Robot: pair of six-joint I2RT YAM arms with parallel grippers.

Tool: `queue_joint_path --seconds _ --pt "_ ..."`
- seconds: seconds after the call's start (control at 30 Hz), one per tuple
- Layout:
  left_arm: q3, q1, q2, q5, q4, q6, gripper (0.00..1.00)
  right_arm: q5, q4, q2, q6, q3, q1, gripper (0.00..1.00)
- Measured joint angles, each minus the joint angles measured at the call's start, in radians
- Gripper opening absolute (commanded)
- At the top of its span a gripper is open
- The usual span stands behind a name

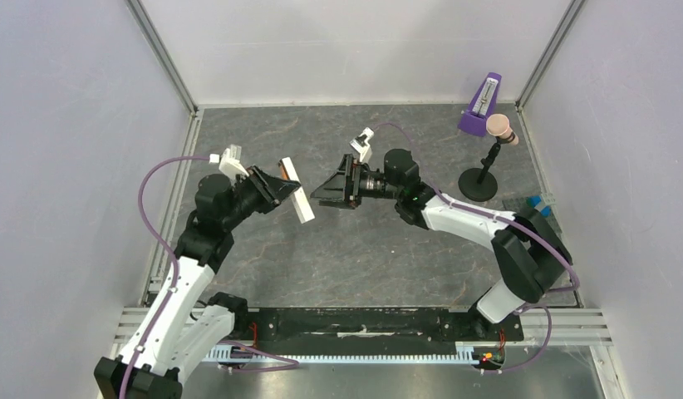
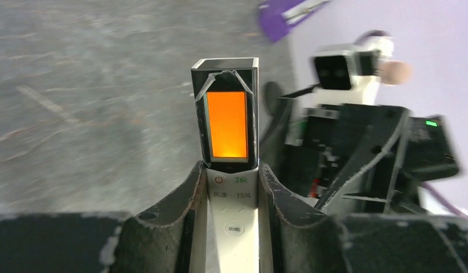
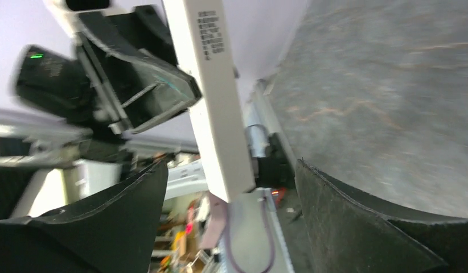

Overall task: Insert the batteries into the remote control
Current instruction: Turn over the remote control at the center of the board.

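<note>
The white remote control (image 1: 295, 189) is held above the middle of the table, tilted, with my left gripper (image 1: 276, 187) shut on it. In the left wrist view the remote control (image 2: 234, 219) runs up between the fingers (image 2: 177, 199) of my left gripper (image 2: 232, 170), its orange lit display at the far end. My right gripper (image 1: 321, 193) faces it from the right, open. In the right wrist view the remote control (image 3: 212, 96) hangs between the wide jaws of my right gripper (image 3: 232, 170) without touching them. No batteries are in view.
A purple metronome (image 1: 481, 106) stands at the back right corner. A black stand (image 1: 479, 181) with a pink head is in front of it. A small blue item (image 1: 538, 203) lies near the right wall. Grey walls enclose the table on three sides.
</note>
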Motion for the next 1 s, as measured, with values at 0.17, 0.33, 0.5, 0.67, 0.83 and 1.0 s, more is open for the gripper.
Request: queue_joint_path --seconds 0.17,0.33,0.5,0.67,0.83,1.0 --pt "0.116 0.0 0.136 -0.133 -0.261 0.137 0.02 0.2 -0.33 -0.08 -0.234 -0.012 -0.015 0.86" --pt "0.152 -0.014 0.382 -0.288 -0.409 0.224 0.02 0.454 -0.607 -0.213 -0.401 -0.075 -0.016 0.85" --pt "0.126 -0.089 0.533 -0.42 -0.469 0.249 0.02 0.644 -0.78 -0.364 -0.477 -0.124 -0.016 0.82" --pt "0.124 -0.161 0.619 -0.494 -0.469 0.249 0.14 0.745 -0.851 -0.478 -0.485 -0.161 -0.016 0.84" --pt "0.118 -0.195 0.678 -0.539 -0.464 0.249 0.23 0.806 -0.924 -0.546 -0.481 -0.188 -0.016 0.85" --pt "0.114 -0.195 0.719 -0.547 -0.449 0.248 0.73 0.866 -0.996 -0.578 -0.478 -0.187 -0.016 0.89"
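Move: My left fingers already hold the remote, its middle about at my fingertips and its screen turned sideways. The bare table spot where it goes lies about 25 cm below my left hand, some 5 cm to its left and 1 cm back. From my open right hand the remote's middle is about 5 cm left and 3 cm ahead, level with it; that table spot is some 10 cm left, 2 cm ahead and 24 cm down. I lower my left hand some 25 cm towards the bare table, drifting about 5 cm left, and roll and tip the wrist some 65 degrees so the fingers point down, keeping the remote between them and easing only at the very end. My right hand, already clear and open, withdraws about 19 cm right and 10 cm down, its fingers tipping down and swinging clockwise. ##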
